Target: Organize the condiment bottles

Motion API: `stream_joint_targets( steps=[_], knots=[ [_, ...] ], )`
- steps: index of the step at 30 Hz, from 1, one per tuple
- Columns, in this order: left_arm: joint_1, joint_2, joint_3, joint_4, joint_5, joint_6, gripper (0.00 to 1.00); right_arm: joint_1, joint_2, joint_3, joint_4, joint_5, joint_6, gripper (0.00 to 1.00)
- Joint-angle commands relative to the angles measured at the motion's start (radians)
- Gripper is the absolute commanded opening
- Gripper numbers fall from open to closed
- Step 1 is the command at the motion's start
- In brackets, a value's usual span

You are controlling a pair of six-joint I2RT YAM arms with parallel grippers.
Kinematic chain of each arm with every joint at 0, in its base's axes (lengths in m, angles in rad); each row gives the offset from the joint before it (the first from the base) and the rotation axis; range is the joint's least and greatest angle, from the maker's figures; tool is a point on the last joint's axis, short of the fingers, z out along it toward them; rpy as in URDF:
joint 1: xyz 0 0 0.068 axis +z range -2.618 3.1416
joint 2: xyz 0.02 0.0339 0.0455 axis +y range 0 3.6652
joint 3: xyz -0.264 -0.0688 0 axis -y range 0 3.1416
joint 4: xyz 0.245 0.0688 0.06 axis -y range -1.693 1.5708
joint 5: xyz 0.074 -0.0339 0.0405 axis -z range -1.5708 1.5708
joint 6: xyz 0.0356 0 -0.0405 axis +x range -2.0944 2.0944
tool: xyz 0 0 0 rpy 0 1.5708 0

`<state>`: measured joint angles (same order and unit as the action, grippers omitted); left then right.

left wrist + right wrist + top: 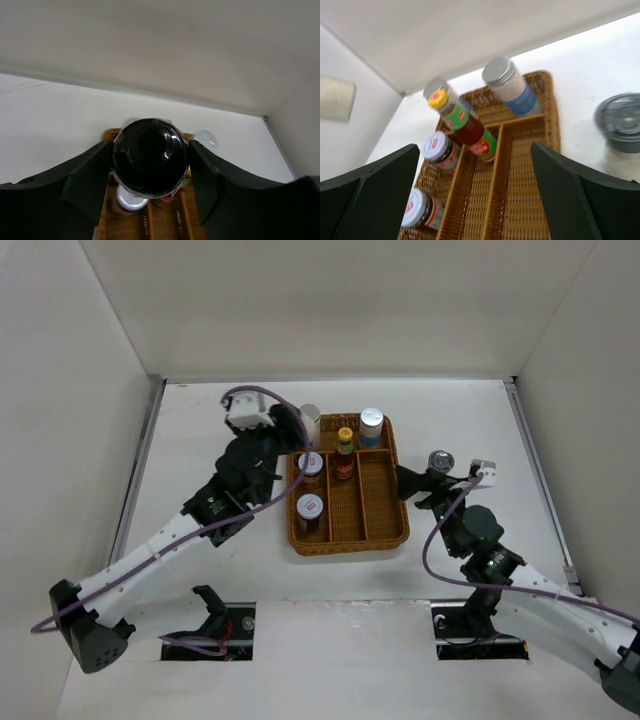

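Note:
My left gripper (293, 430) is shut on the black-capped shaker (150, 155), its fingers pressed against both sides of the cap, at the back-left corner of the wicker basket (400, 530). A silver-topped shaker (310, 423) stands right beside it. Another silver-topped blue-white shaker (371, 425) stands at the back right. The red sauce bottle (345, 453) is in the middle column. Two white-lidded brown jars (312, 468) (309, 510) stand in the left column. My right gripper (407, 483) is open, just right of the basket. The grey-capped shaker (440, 461) stands on the table beside it, outside its fingers.
White walls enclose the table at the back and on both sides, with a metal rail (540, 470) along the right edge. The basket's woven dividers (497, 170) run front to back. Both arm bases sit at the near edge.

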<state>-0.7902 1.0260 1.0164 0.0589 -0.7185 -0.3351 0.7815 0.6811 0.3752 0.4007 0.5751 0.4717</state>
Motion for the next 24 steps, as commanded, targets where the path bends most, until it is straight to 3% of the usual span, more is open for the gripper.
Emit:
stream_joint_targets(
  steps=[1, 5, 8, 13, 24],
  knots=[
    [-0.138, 0.08, 0.082, 0.126, -0.009, 0.065, 0.34, -0.043, -0.087, -0.009, -0.08, 0.115, 0.031, 1.0],
    [-0.26, 0.202, 0.139, 0.18, 0.007, 0.093, 0.34, -0.121, -0.182, -0.024, -0.175, 0.137, 0.094, 1.0],
    [-0.29, 0.316, 0.169, 0.216, 0.019, 0.105, 0.34, -0.185, -0.247, -0.035, -0.25, 0.14, 0.149, 1.0],
    [-0.272, 0.503, 0.231, 0.277, 0.051, 0.113, 0.34, -0.262, -0.293, -0.051, -0.301, 0.092, 0.196, 1.0],
    [-0.209, 0.788, 0.359, 0.367, 0.099, 0.137, 0.33, -0.274, -0.268, -0.081, -0.252, 0.04, 0.214, 1.0]
  ],
)
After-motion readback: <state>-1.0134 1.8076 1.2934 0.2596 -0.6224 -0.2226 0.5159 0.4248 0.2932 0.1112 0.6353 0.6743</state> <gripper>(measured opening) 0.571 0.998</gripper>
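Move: Held in the left hand is the black-capped bottle; its place, the tray's right-hand compartment near the far end, is about 7 cm ahead of that hand, 24 right and 31 below. The blue-label shaker is 19 ahead, 20 right; the yellow-capped sauce bottle 11 ahead, 13 right; both roughly 27 below. For the empty right hand, the dark-lidded bottle outside the tray is some 13 ahead, 10 right and 16 below. Swinging right across the tray, the left hand keeps its grip on the black-capped bottle and goes about 23 cm right, sinking 16 cm towards the right-hand compartment; it eases back slightly, then forward, turning some 20 degrees clockwise as its left side rises. The open right hand clears out about 10 cm right, finally dipping a little, and turns clockwise to face the dark-lidded bottle. ##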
